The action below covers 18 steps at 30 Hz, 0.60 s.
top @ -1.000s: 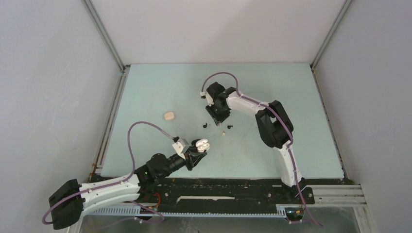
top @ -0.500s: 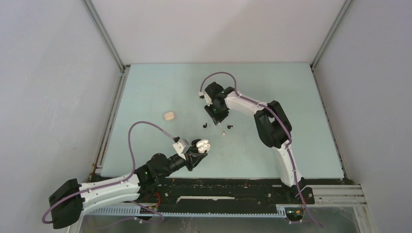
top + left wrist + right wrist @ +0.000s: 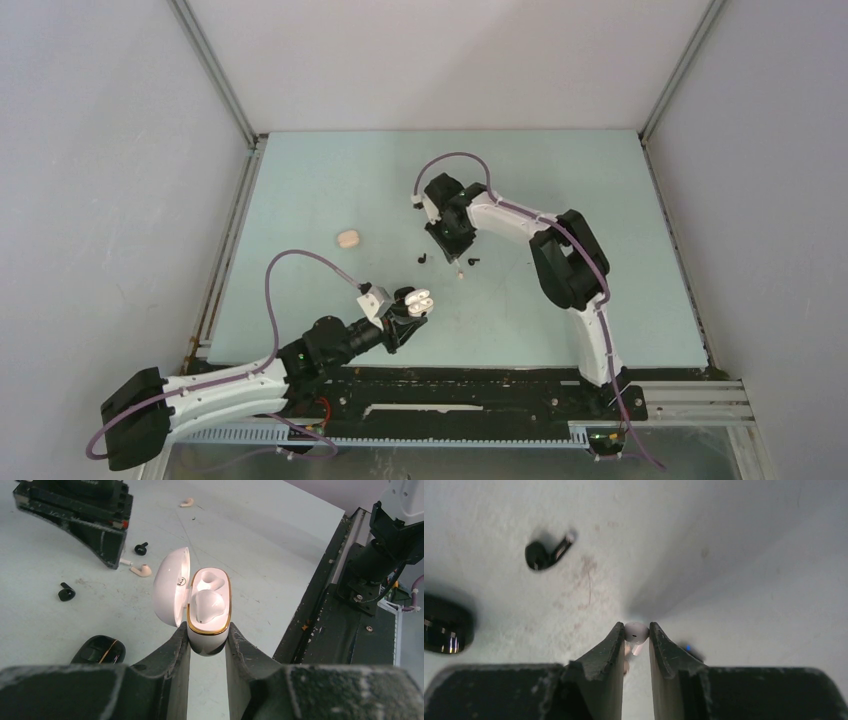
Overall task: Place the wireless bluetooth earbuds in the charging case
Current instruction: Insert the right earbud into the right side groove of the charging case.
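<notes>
My left gripper [image 3: 207, 631] is shut on the base of a white, gold-rimmed charging case [image 3: 209, 600], held with its lid open near the table's front edge [image 3: 417, 299]. One white earbud appears seated in a well [image 3: 206, 606]. At mid-table my right gripper [image 3: 636, 631] points down at the surface, its jaws closed against both sides of a small pale earbud [image 3: 637, 630]. Two black earbuds [image 3: 421, 258] [image 3: 473, 262] lie on either side of the right gripper [image 3: 456, 256]. A beige earbud [image 3: 186, 502] lies farther off.
A black case [image 3: 100, 650] with a gold rim lies on the table near the left gripper and shows at the left edge of the right wrist view [image 3: 444, 630]. A beige case [image 3: 348, 238] sits at mid-left. The dark base rail [image 3: 480, 385] runs along the near edge.
The right wrist has shifted slightly right and down. Its jaws have narrowed onto the pale earbud. The left arm and the case have not moved.
</notes>
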Motion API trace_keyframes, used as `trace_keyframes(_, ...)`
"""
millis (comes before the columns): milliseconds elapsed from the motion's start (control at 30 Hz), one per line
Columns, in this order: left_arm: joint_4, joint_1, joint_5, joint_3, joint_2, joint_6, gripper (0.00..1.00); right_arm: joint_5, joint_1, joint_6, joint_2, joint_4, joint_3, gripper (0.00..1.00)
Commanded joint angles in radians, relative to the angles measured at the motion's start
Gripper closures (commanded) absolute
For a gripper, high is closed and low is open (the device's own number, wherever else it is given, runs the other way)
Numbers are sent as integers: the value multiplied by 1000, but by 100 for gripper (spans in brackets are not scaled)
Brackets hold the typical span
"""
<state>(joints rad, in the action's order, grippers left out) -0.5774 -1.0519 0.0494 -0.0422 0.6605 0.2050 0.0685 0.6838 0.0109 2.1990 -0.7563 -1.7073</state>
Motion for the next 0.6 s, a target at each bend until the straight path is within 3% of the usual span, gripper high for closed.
trace_keyframes(0,-27,-7,20,-61,4,9,100,-7,-20,30,-209,13,60,89)
trace_keyframes(267,-111,-7,24,-102,104,-4,100,167,-93,93,-514,75,206,100)
trace_keyframes(567,-319,-7,4,-172,298,0,100,373,-177,89,-795,301,345,100)
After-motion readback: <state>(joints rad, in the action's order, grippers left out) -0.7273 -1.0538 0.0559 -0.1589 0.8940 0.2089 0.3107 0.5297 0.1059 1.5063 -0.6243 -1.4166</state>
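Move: The right hand, pinching the white earbud just above the table, has the charging case in the left hand about 16 cm back, 7 cm to its left and 12 cm higher. The pinkish earbud lies 2 cm back and 2 cm to its right; a black earbud 4 cm right, level with it; the other some 6 cm left. From the left hand, the held earbud is roughly 16 cm ahead, 7 cm right, 11 cm lower. Keeping its pinch on the white earbud, the right hand swings briskly up some 21 cm from among the loose earbuds, drifting about 5 cm to the right, while its wrist tilts around 30 degrees so that the downward fingers swing out to the left and forward. The left hand, its grip on the open charging case unchanged, starts a little later and brings it about 4 cm to the right, up and somewhat forward, hardly turning it. ##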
